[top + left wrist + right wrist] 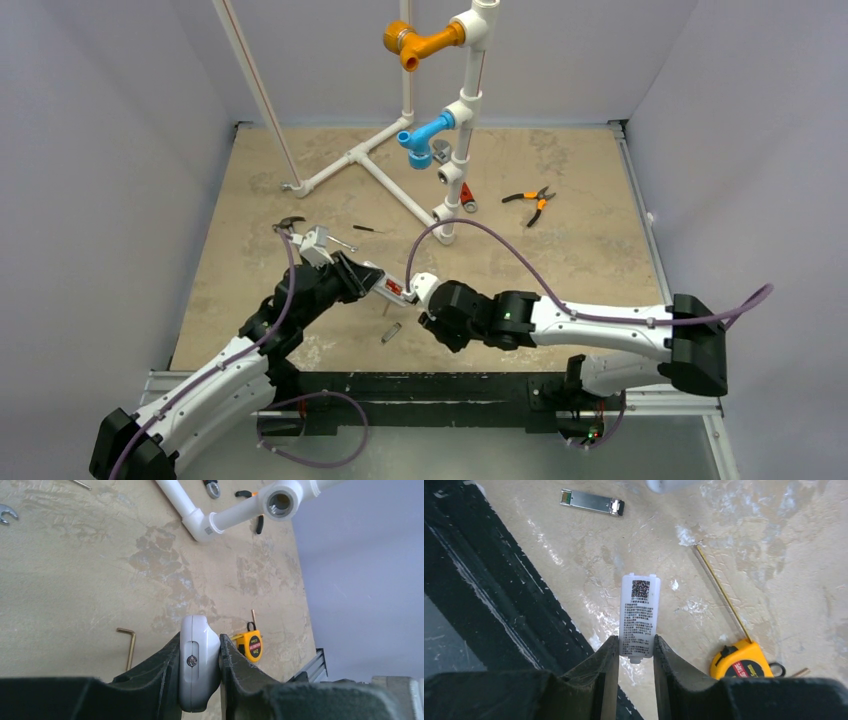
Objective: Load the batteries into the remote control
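Note:
My left gripper (200,637) is shut on the white remote control (197,680), seen end-on with a small screw in its side. From above, the remote (383,284) is held over the table between the two arms, with red batteries (394,291) showing in its open back. My right gripper (635,639) is shut on a small white battery cover (639,605) with a printed label and code. The cover sticks out past the fingertips. In the top view this gripper (418,288) is right next to the remote's end.
A yellow tape measure (741,660) with its tape drawn out lies on the table under the grippers. A small metal module (592,501) and a hex key (129,645) lie nearby. A white pipe frame (400,180), pliers (530,203) and a wrench (335,240) lie farther back. A black rail (420,385) runs along the near edge.

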You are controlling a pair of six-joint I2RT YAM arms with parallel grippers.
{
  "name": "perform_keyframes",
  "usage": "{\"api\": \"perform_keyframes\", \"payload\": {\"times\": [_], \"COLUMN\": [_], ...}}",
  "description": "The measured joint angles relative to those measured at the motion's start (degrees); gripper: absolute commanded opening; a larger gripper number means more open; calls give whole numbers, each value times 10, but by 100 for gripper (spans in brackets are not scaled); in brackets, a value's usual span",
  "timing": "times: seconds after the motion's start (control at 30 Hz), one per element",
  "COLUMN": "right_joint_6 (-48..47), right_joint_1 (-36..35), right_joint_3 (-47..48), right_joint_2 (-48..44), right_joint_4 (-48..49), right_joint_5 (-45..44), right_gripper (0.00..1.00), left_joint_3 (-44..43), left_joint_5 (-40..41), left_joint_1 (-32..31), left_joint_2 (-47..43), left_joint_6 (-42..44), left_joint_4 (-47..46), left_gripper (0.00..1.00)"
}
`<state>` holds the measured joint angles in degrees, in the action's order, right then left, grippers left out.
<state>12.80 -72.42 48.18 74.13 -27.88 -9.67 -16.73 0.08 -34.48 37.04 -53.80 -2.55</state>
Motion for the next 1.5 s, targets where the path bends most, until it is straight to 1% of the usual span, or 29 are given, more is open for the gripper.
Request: {"api": "perform_keyframes", "payload": {"times": [0.1,0.2,0.33,0.43,0.63,0.87,1.17,1.5], "right_joint_6": [-14,-34,-63,-77,-103,-115,-118,-124], "right_joint_1": [0,0,1,6,33,60,60,60], "right_joint_3": [1,16,64,92,141,160,169,171], "right_joint_2": [-37,-59,-63,-64,-61,-52,-2,4], "right_joint_4": [-9,-28,-50,-55,-90,-109,-106,-84], "right_joint_5": [-3,-9,-36,-49,-43,-25,-11,-6], "right_gripper": [24,23,21,26,27,24,22,22], "left_joint_3": [5,17,23,25,25,25,25,24], "left_joint_5": [-14,-34,-66,-90,-137,-151,-153,-175], "left_joint_1": [0,0,0,0,0,0,0,0], "left_joint_2": [0,0,12,33,61,60,79,107], "left_joint_6": [-9,-22,-38,-48,-71,-89,-102,-103], "left_joint_4": [-33,-75,-123,-158,-203,-223,-222,-236], "left_gripper": [0,0,0,0,0,0,0,0]}}
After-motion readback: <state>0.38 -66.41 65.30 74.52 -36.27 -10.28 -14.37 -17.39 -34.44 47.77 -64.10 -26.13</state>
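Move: The battery cover is already in the right fingers. The remote's open battery bay, which it is meant for, lies about 8 cm ahead, 11 cm left and 4 cm above the right hand. The metal stick lies about 12 cm left and 1 cm back, the tape measure 3 cm ahead and 9 cm right, both on the table some 7 cm lower. From the left hand, which holds the remote, the cover is roughly 9 cm back, 14 cm right and 6 cm lower. Still pinching the battery cover, the right hand climbs about 11 cm and goes 5 cm forward towards the remote's open bay, its fingers tipping up some 10 degrees, then eases down a couple of centimetres and drifts left. The left hand keeps its grip on the remote and brings it about 5 cm right to meet the cover, rising too, then sinking a little, while rolling its right side up and turning clockwise, each about 15 degrees. ##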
